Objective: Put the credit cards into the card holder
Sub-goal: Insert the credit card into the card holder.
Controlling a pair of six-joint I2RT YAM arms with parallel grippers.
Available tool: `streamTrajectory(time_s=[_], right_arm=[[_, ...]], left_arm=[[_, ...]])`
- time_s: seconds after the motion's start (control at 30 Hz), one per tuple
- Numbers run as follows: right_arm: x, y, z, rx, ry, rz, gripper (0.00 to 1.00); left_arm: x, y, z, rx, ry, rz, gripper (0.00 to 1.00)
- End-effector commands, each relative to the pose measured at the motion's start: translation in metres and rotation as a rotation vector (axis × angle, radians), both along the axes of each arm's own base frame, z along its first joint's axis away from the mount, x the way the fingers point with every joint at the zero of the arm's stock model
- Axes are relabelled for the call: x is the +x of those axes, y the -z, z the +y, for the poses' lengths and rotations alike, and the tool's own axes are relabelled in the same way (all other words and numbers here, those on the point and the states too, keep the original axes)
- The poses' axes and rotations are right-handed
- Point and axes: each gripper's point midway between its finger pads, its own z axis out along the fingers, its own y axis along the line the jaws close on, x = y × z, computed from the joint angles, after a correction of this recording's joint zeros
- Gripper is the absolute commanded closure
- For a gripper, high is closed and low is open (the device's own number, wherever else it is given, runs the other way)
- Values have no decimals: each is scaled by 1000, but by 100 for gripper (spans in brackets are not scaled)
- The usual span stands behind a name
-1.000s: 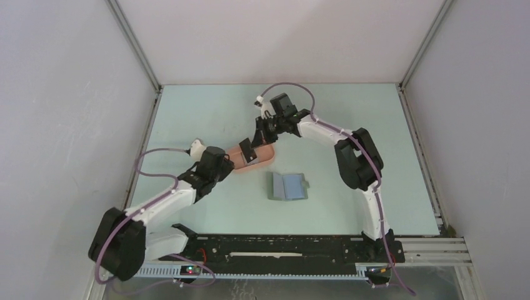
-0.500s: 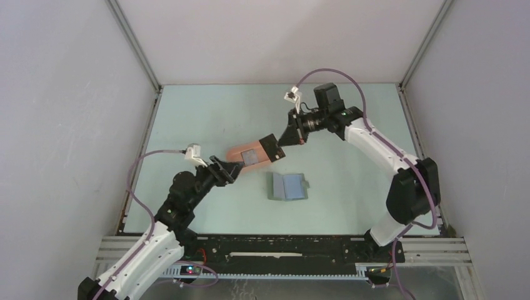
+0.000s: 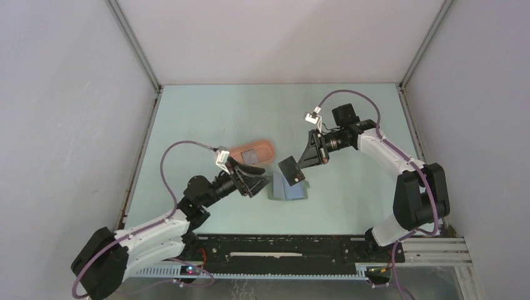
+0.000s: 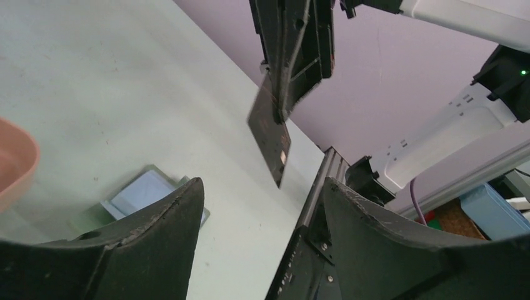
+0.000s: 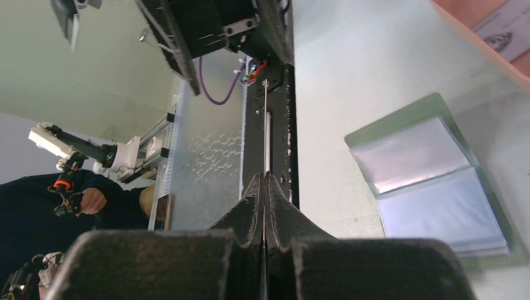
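Observation:
A dark credit card (image 3: 290, 170) hangs tilted high above the open grey-green card holder (image 3: 289, 188), pinched by my shut right gripper (image 3: 300, 164). In the right wrist view this card (image 5: 265, 119) shows edge-on as a thin line past the shut gripper (image 5: 264, 178), with the card holder (image 5: 431, 181) lying open to the right. My left gripper (image 3: 255, 181) is open and holds nothing, beside the holder's left edge. Its wrist view shows the open gripper (image 4: 262, 184), the hanging card (image 4: 270, 134) and the holder (image 4: 147, 194). Another card (image 3: 252, 154) lies in the pink tray.
The pink oblong tray (image 3: 253, 152) sits just behind the left gripper, left of the card holder. It also shows in the wrist views, as the tray's rim (image 4: 12, 165) and tray's corner (image 5: 494, 44). The black base rail (image 3: 281, 247) runs along the near edge.
My right arm carried the dark card from the tray toward the near side, over the card holder. The left gripper opened, left the tray and moved right to the holder's left edge.

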Motion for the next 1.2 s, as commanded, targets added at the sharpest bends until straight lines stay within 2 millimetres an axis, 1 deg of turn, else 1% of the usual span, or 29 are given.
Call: streamTrajectory(time_s=[0.0,0.17,0.27,0.4,0.5,0.57,0.67,0.77,1.0,1.07,1.1,1.17], right_arm=[[-10,-33,2,119,-61,-79,100],[-15,-39,2,152,-82,-75,100],[-15,-38,3,154,-85,-70,100],[-16,-37,4,153,-89,-65,100],[-16,-36,5,149,-91,-66,100],[-16,-35,5,147,-90,-66,100],[-15,-34,5,144,-88,-67,100],[-15,-34,5,141,-88,-70,100],[-16,-31,7,130,-92,-72,100],[-17,-30,8,127,-96,-76,100],[-18,-29,9,123,-96,-78,100],[-18,-28,9,116,-98,-87,100]], left_arm=[[9,-32,-6,-124,-18,-66,27],[13,-36,-25,-172,28,-9,32],[9,-45,-33,-222,80,-7,39],[6,-51,-42,-279,138,12,46],[7,-48,-49,-288,169,38,53],[7,-47,-52,-286,182,47,55],[7,-49,-53,-289,179,38,59],[10,-48,-54,-284,163,37,71],[14,-44,-57,-270,160,48,88],[15,-44,-58,-267,160,47,98],[15,-43,-58,-264,160,49,100],[16,-42,-57,-258,151,44,100]])
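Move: The black credit card, already pinched in the right fingers, lies some 9 cm to the left hand's right, about 2 cm ahead and level with it. From the left hand, the card holder is roughly 9 cm right, 4 cm ahead and 15 cm below; the pink tray is about 17 cm ahead, 5 cm left and as low. From the right hand, the card's middle is about 3 cm left and 1 cm back, with the card holder some 3 cm left, 1 cm ahead and 14 cm below. Left hand reaches about 5 cm right and shuts on the credit card's near edge, the right still pinching it. ##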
